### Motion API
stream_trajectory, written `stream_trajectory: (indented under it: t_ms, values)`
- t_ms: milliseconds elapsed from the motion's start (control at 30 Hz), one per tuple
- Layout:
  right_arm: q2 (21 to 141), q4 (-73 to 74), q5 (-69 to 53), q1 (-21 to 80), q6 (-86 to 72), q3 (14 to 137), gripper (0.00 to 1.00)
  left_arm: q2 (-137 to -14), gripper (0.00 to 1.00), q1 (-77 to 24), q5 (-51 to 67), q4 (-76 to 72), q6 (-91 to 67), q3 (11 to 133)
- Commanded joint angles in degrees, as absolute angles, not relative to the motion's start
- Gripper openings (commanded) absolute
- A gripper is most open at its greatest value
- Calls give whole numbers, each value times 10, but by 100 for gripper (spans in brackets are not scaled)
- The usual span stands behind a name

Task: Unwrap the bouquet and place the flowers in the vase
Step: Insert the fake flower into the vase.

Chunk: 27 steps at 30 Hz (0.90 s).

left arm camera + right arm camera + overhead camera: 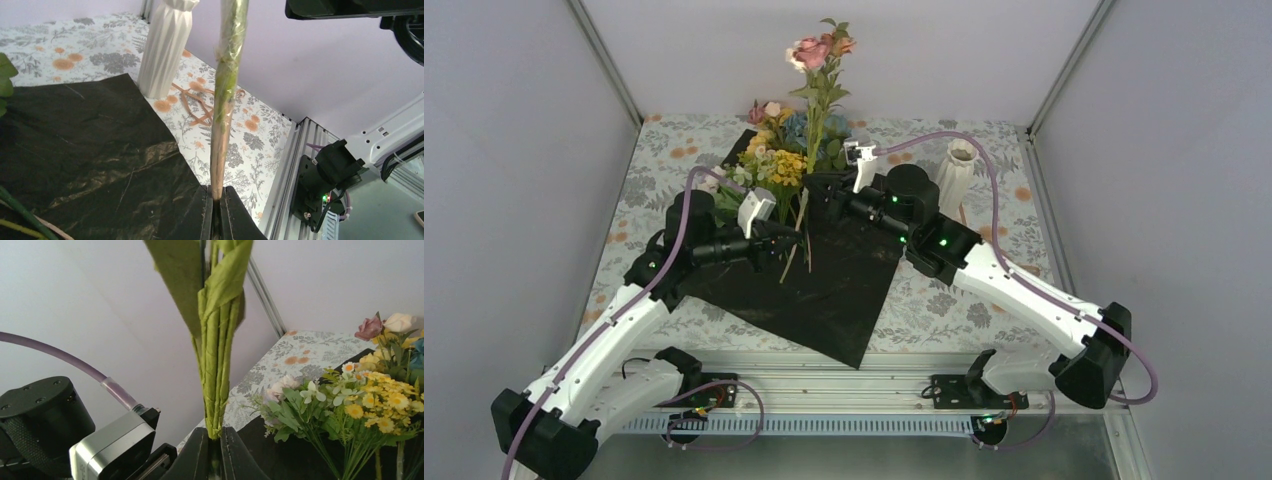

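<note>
One tall flower stem [817, 95] with pink blooms stands upright above the table. My right gripper [821, 186] is shut on its leafy green middle [218, 365], jaws pressed on the folded leaves [215, 436]. My left gripper [790, 240] is shut on the stem's brown lower end [218, 194]. The rest of the bouquet's flowers [776, 152] lie on the spread black sheet [829, 285] at its far corner; they show as yellow, white and pink blooms [372, 402]. The ribbed white vase [955, 172] stands upright right of the sheet [166, 50], apart from both grippers.
A floral-print tablecloth [984, 300] covers the table. Brown ribbon strips [196, 106] lie beside the vase's foot. Grey walls enclose the left, back and right. A metal rail [844, 375] with the arm bases runs along the near edge. The left arm's wrist camera [107, 447] sits close beside my right gripper.
</note>
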<state>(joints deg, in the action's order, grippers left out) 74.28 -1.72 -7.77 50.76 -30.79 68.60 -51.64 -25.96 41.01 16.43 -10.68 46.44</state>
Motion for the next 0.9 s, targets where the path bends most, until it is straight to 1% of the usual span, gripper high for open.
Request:
stream_trajectory:
  t_ms: [0,33,100,133,200,233,267,300,333,467,567,667,733,867]
  values:
    - [720,-16,-68,514,-291,696,4,-502,4,-264,425,171,-77,481]
    - [719,-18,-69,514,-290,694,4,-501,6,-264,425,171,-77,480]
    - [714,-22,-68,513,-285,691,4,-496,22,-264,416,174,-78,482]
    - [713,-22,-67,514,-282,690,4,-494,34,-264,410,177,-79,482]
    - [710,-20,-55,513,-271,691,4,-491,63,-264,406,184,-75,483]
    - [709,-17,-42,513,-265,692,4,-490,73,-264,406,188,-73,484]
    - [707,-13,-23,514,-261,691,4,-488,82,-263,400,193,-71,485]
    - [704,-9,-1,513,-258,692,4,-487,94,-264,393,198,-70,486]
    - [699,-5,23,514,-256,691,4,-485,99,-264,384,205,-68,487]
    - [681,-2,137,514,-219,685,4,-473,100,-264,344,230,-60,493]
    - [680,-3,265,513,-163,689,4,-464,100,-264,302,247,-60,493]
    - [689,-22,357,506,-96,701,4,-458,100,-264,248,261,-61,491]
    - [698,-40,397,494,-53,709,4,-457,100,-264,223,267,-61,489]
    - [721,-54,422,444,-3,736,4,-454,100,-264,177,272,-61,484]
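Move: The right gripper still pinches the upper stem of the flower. From it, the vase stands about 31 cm right and 17 cm ahead, its middle some 26 cm lower. The yellow daisies lie roughly 27 cm ahead and 8 cm left, and the loose ribbon about 10 cm nearer than the vase and 12 cm farther right, both well below. From the left gripper, shut on the lower stem, the vase is about 34 cm right and 21 cm ahead. Open the left gripper wide to let go of the lower stem, then ease it about 4 cm left, away from the stem. Keep the right gripper shut on the upper stem and, once the left has opened, swing it with gathering speed right towards the vase, some 12 cm, while reaching forward and rising slightly; turn it clockwise about 40 degrees so its fingers come round from leftward towards forward. ##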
